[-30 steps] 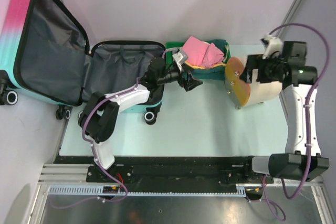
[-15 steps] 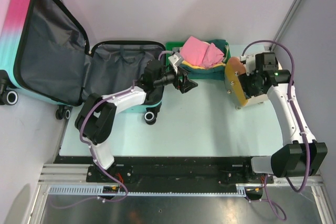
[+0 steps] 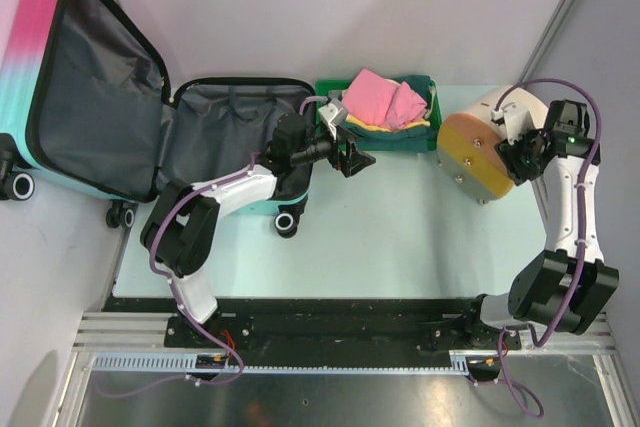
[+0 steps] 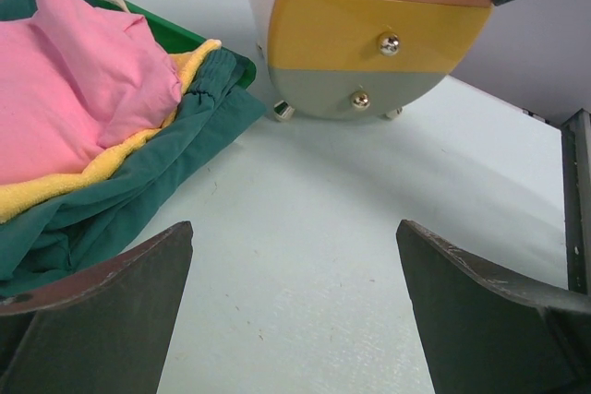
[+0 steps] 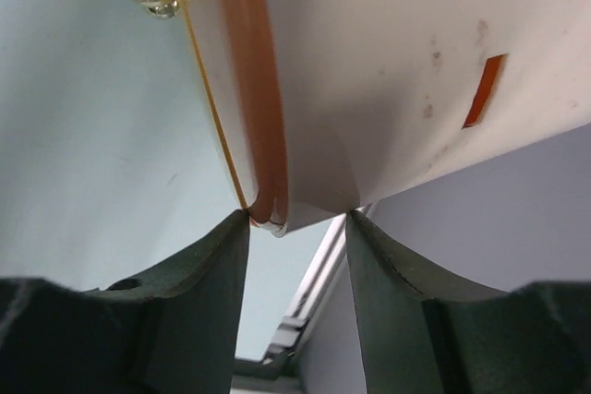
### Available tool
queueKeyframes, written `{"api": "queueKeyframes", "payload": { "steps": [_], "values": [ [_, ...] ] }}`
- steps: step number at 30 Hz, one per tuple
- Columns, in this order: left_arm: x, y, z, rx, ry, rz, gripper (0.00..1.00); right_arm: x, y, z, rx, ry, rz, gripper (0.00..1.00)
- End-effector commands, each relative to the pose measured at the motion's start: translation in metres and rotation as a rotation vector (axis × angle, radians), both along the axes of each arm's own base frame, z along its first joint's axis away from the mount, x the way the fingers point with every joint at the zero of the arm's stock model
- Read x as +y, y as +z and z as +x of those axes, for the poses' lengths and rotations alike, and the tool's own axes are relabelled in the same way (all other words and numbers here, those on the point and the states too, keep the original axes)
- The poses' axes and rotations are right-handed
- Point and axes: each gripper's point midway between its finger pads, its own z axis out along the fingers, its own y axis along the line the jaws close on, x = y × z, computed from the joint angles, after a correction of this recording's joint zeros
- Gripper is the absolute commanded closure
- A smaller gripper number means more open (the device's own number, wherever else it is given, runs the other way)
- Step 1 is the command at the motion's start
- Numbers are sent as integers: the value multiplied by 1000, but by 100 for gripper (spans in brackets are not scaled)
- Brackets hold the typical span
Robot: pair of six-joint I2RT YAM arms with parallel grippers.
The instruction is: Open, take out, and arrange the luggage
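Note:
The luggage (image 3: 95, 87) stands open at the left. Its pink-to-teal lid leans back against the wall, and the dark grey lined half (image 3: 225, 132) lies flat on the table. My left gripper (image 3: 358, 159) hovers open just right of that half, in front of the green tray (image 3: 328, 89). Nothing is between its fingers (image 4: 102, 283), only bare table. My right gripper (image 3: 513, 152) is at the right side of the white-and-orange cylinder (image 3: 480, 142). Both its fingers (image 5: 217, 256) press on the cylinder's rim (image 5: 277, 200).
The green tray (image 4: 189, 39) holds folded pink (image 4: 83, 71), yellow and dark green cloth. The cylinder's round face (image 4: 379, 29) has orange, yellow and grey bands with metal knobs, and it rests on small feet. A wall and frame post stand close behind the right arm.
My right gripper swung round to the cylinder's right side and closed onto its rim. The cylinder turned and shifted right. The left gripper stayed open and barely moved.

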Motion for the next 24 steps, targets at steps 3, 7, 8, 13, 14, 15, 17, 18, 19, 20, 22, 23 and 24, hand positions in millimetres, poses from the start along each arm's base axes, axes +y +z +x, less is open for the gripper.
{"api": "queueKeyframes", "payload": {
  "steps": [3,7,8,13,14,15,17,18,19,20,22,23,24],
  "values": [
    [1,31,6,-97,-5,-27,4,-4,27,65,-253,379,-128,49],
    [1,31,6,-97,-10,-21,4,-8,17,82,-289,575,-205,50],
    [1,31,7,-100,-10,-20,4,-11,17,88,-301,605,-231,50],
    [2,33,8,-99,-3,-16,4,-31,12,110,-330,667,-260,50],
    [2,33,9,-101,2,-14,4,-34,14,119,-340,673,-259,50],
    [2,33,9,-98,3,-14,4,-37,13,123,-344,674,-254,50],
    [2,31,9,-93,4,-9,4,-40,11,136,-369,693,-261,49],
    [3,30,9,-89,6,-8,4,-42,12,141,-382,698,-273,48],
    [3,31,9,-89,8,-8,4,-42,14,145,-401,707,-280,47],
    [3,30,9,-89,6,-7,4,-42,14,151,-413,722,-291,47],
    [3,31,10,-90,9,-2,4,-46,12,161,-424,741,-305,47],
    [3,30,11,-87,11,1,4,-47,12,167,-432,739,-308,47],
    [3,29,11,-82,13,5,4,-48,2,173,-416,732,-286,48]
  ]
}}
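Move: The cabinet's middle lies about 8 cm ahead of the right gripper, 6 cm to its left and some 4 cm lower, with the right edge of the drawer front already at the fingertips. The green box is roughly 14 cm ahead and 32 cm left of this hand, about 13 cm lower; the pink cloth in it is some 17 cm ahead, 30 cm left, 8 cm lower. From the idle left gripper the cabinet is about 29 cm right and 5 cm ahead, some 4 cm lower. Keep the half-open right fingers on the cabinet's right front edge and swing that edge forward some 14 cm, staying level and soon veering right as well. Turn the wrist counter-clockwise by about 35 degrees with the cabinet as you go, letting the hand's left side dip and the fingers tip up a little. ##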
